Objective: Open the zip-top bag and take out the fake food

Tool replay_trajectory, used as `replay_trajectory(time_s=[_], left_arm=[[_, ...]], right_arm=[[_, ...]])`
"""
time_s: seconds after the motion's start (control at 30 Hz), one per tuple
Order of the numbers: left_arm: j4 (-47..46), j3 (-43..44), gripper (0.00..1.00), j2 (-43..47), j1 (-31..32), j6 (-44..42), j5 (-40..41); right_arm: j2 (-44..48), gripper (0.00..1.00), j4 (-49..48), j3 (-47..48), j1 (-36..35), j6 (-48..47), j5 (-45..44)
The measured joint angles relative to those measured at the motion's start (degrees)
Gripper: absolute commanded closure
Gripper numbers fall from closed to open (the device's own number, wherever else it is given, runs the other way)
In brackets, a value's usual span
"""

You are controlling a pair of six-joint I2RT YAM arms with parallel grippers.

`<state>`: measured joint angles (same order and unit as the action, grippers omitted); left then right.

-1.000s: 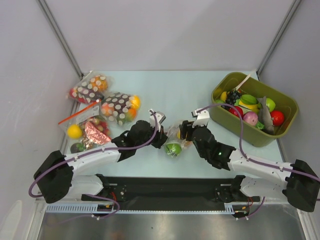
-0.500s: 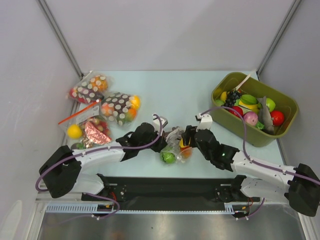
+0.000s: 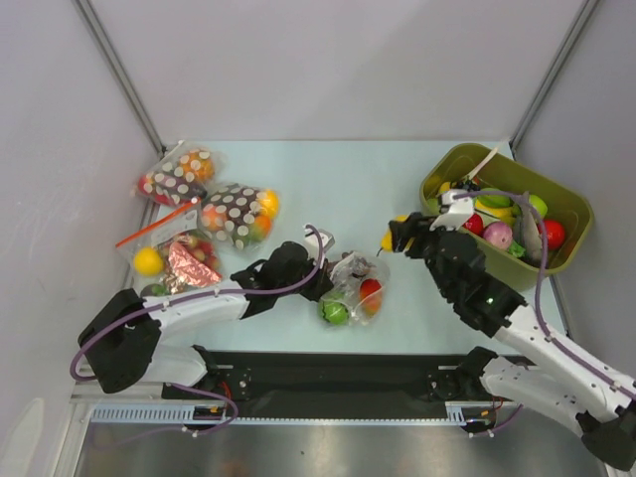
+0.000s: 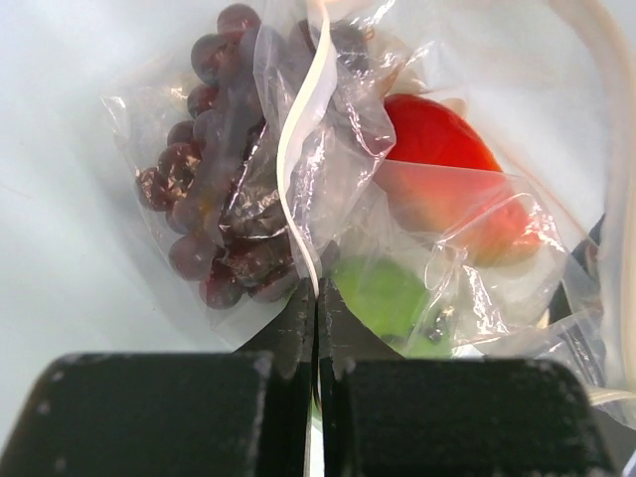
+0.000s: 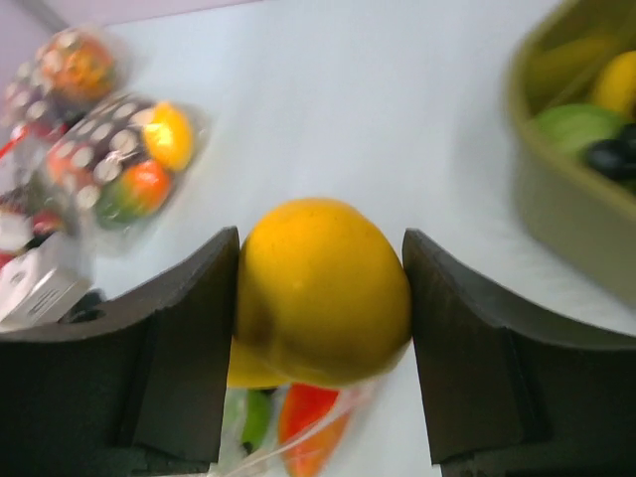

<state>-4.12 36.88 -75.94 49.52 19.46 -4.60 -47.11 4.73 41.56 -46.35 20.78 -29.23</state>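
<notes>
The clear zip-top bag (image 3: 353,286) lies on the table at front centre. My left gripper (image 3: 324,280) is shut on its mouth edge, with the white zip strip (image 4: 298,169) running into the jaws (image 4: 316,298). Inside the bag I see dark purple grapes (image 4: 214,199), an orange-red piece (image 4: 437,164) and a green round fruit (image 4: 383,293). My right gripper (image 3: 395,238) is off the table to the right of the bag, shut on a yellow pear-like fruit (image 5: 323,288) that fills the space between its fingers. The bag's mouth (image 5: 298,432) shows just beneath that fruit.
An olive-green bin (image 3: 556,260) holding several toy fruits stands at the right, close behind my right arm. Two dark white-dotted bags (image 3: 234,214) and a bag with a red zip strip (image 3: 169,248) lie at the left.
My right gripper has pulled the yellow fruit out of the bag and carried it up and to the right, towards the bin. My left gripper has kept its hold on the bag.
</notes>
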Motion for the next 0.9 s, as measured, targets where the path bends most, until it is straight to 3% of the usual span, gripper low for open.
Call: replay_trajectory(time_s=[0.2, 0.5, 0.63, 0.77, 0.9], left_arm=[[1.31, 1.51, 1.0, 2.14, 0.02, -0.02, -0.13], [1.55, 2.73, 1.0, 3.41, 0.09, 0.07, -1.25], [1.75, 2.73, 1.0, 5.09, 0.13, 0.04, -1.14], [1.99, 2.73, 1.0, 6.21, 0.13, 0.04, -0.57], [2.54, 2.73, 1.0, 7.06, 0.15, 0.02, 0.17]], right_arm=[[0.68, 0.75, 2.23, 6.32, 21.7, -5.6, 3.85], [-10.12, 0.76, 2.71, 8.07, 58.49, -4.13, 22.53], [-13.81, 0.72, 2.71, 8.24, 61.83, -3.63, 26.14], [-17.03, 0.35, 2.75, 9.79, 62.14, -3.89, 27.67], [-18.71, 0.29, 3.19, 11.87, 62.6, -4.57, 27.56]])
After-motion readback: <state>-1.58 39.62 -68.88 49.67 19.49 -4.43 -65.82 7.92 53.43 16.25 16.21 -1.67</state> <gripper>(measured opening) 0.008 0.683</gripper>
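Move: The green bin that the yellow fruit in the right fingers is bound for has its middle roughly 31 cm right, 11 ahead and 19 below that hand. In it, the black grapes lie about 19 right and 16 ahead, the pink onion 28 right and 6 ahead, the fish 35 right and 8 ahead. The left hand has the open bag's middle some 9 cm to its right, level fore-and-aft and 5 below; the bin is about 46 right and 17 ahead of it. Keeping the yellow fruit between its pads, the right hand sweeps fast to the right, nearly 28 cm, and about 10 forward, arching up over the bin's near-left wall and then sinking above the bin; it turns some 35 degrees clockwise, tips down a little, and its squeeze slackens at the end. The left hand, still pinching the bag's edge, draws it up about 5 cm. ##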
